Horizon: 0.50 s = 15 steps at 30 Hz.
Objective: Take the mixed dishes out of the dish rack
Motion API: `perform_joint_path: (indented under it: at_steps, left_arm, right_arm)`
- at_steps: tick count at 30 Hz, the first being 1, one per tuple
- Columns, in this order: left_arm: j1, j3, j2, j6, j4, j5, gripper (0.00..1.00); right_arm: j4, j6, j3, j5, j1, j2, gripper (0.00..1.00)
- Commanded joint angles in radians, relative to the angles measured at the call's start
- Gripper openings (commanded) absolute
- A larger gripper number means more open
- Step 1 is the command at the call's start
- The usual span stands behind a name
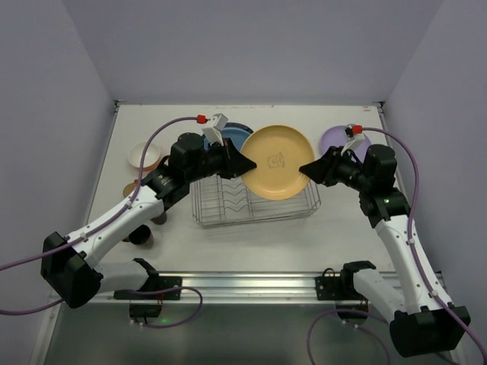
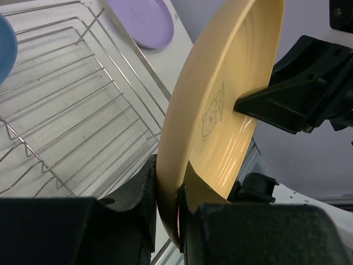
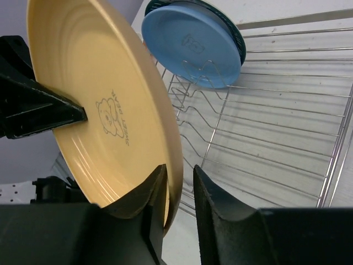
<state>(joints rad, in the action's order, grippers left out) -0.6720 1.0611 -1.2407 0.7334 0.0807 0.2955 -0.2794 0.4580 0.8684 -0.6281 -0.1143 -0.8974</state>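
A yellow plate [image 1: 278,161] with a bear print hangs tilted above the silver wire dish rack [image 1: 255,220]. My left gripper [image 1: 247,163] is shut on its left rim, which the left wrist view shows pinched between the fingers [image 2: 168,182]. My right gripper [image 1: 308,169] straddles the opposite rim [image 3: 179,176]; one finger lies on the plate's face [image 3: 99,110] and a narrow gap separates the other finger from its back. A blue plate [image 3: 190,41] stands in the rack's dividers [image 3: 287,127] with a dark-rimmed plate behind it.
A lavender plate [image 1: 338,141] lies flat on the table at the back right, also in the left wrist view [image 2: 140,22]. An orange bowl [image 1: 144,156] and small dark cups [image 1: 141,234] sit left of the rack under the left arm.
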Motion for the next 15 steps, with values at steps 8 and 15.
perform_joint_path:
  at_steps: [8, 15]
  left_arm:
    - [0.005, -0.013, 0.017, 0.047, -0.048, -0.030, 0.00]
    - [0.017, 0.045, 0.061, -0.083, 0.095, -0.157, 0.89]
  right_arm:
    - [-0.026, -0.032, 0.061, 0.183, -0.050, -0.032, 0.00]
    - [0.040, 0.089, 0.021, 0.264, -0.036, -0.026, 0.00]
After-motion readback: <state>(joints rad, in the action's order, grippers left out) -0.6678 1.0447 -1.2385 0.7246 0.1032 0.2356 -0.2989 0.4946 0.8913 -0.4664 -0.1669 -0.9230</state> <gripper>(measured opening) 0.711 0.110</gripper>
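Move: The yellow plate is in the air between the hands, already held by the left; its middle lies about 9 cm to the left of the right hand and 2 cm ahead, and as far to the right of the left hand. From the right hand, the blue plate is about 13 cm ahead, 22 cm left and 16 cm lower; the purple plate is some 20 cm ahead, 26 cm right and 27 cm below. The right fingers pinch the yellow plate's right rim, then the left fingers open, sinking about 1 cm. ##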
